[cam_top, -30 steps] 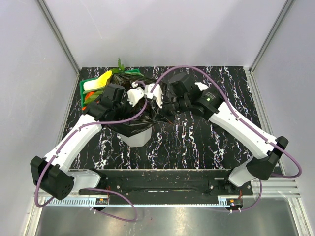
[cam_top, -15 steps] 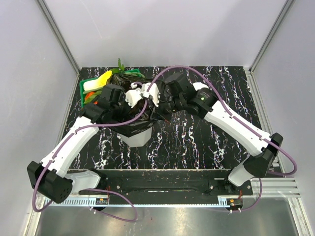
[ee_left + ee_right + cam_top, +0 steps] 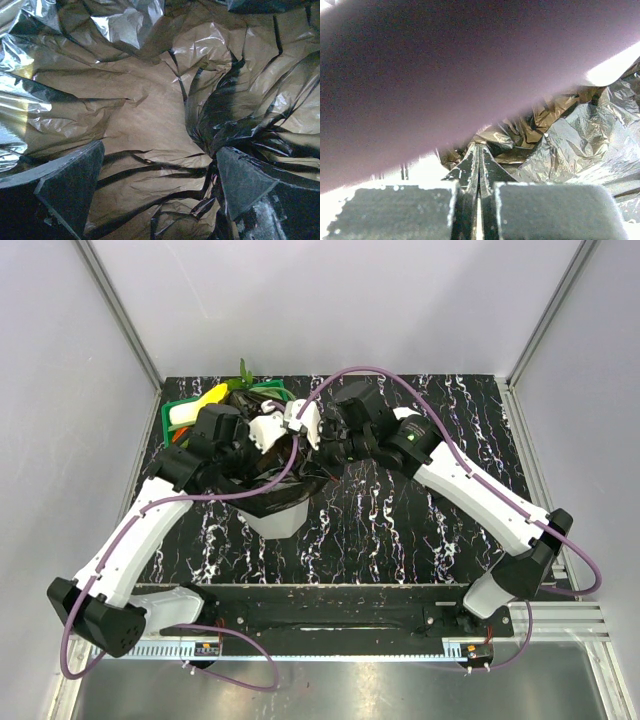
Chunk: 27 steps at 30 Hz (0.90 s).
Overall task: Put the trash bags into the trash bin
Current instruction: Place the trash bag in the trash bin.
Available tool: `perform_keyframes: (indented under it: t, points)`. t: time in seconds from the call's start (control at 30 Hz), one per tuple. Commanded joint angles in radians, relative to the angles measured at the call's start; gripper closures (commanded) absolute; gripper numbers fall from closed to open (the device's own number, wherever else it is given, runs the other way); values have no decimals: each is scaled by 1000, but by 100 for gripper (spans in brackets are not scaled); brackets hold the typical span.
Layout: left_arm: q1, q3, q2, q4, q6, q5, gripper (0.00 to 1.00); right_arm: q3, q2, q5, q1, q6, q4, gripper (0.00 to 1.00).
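Note:
A glossy black trash bag [image 3: 290,478] is draped over the top of the white trash bin [image 3: 277,521], left of the table's middle. My left gripper [image 3: 268,440] points down into the bag's mouth. In the left wrist view its jaws [image 3: 155,187] stand wide open, with only crumpled film [image 3: 150,115] between them. My right gripper [image 3: 310,443] is at the bag's right edge. Its fingertips [image 3: 479,150] are pressed together, shut on the trash bag [image 3: 580,135], whose crumpled film meets their tips.
A green basket [image 3: 168,420] of toy vegetables stands right behind the bin on the left. A purple cable [image 3: 445,75] blurs across the top of the right wrist view. Grey walls close in the black marbled table [image 3: 420,520].
The left gripper has risen, and the right one has shifted slightly left and toward the back over the bin. The right arm has reached further left, and the bag's right edge has drawn in with it.

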State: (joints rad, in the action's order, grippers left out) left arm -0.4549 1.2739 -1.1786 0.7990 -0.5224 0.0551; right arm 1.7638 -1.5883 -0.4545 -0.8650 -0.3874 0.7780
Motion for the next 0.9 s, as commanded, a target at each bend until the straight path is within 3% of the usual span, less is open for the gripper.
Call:
perform_keyframes:
  t: [0.0,0.5,0.87]
  points:
    - [1,90,40,-72,19,29,1,14,-22,20,-8,18,24,100]
    - [1,114,89,-193,108,-76,1,-35,10,-1,-8,-28,43,100]
    - [1,171,117,-219,162,-61,1,-41,14,7,-8,-38,46,100]
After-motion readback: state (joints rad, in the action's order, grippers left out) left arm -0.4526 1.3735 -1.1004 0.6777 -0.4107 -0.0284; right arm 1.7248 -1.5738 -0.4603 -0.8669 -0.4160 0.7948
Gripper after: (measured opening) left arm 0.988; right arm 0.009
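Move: The left gripper hangs wide open inside the mouth of the trash bag; the bag's middle lies about 2 cm ahead, 4 cm to its right and 6 cm below, with the trash bin's middle beneath it, some 12 cm below the hand. The green basket's middle is roughly 22 cm ahead, 11 cm left and 22 cm down. From the closed right gripper, the bag's middle is about 9 cm ahead, 16 cm left and 12 cm below. The left hand backs straight up out of the trash bag, creeping at first and then quickening, about 9 cm in all with barely a centimetre of forward drift, its fingers wide open and its wrist tilting some 20 degrees so that the fingertips swing up and a little counter-clockwise. The right hand all but stays, its shut fingertips still at the bag's right rim, easing only about a centimetre down at the end. ##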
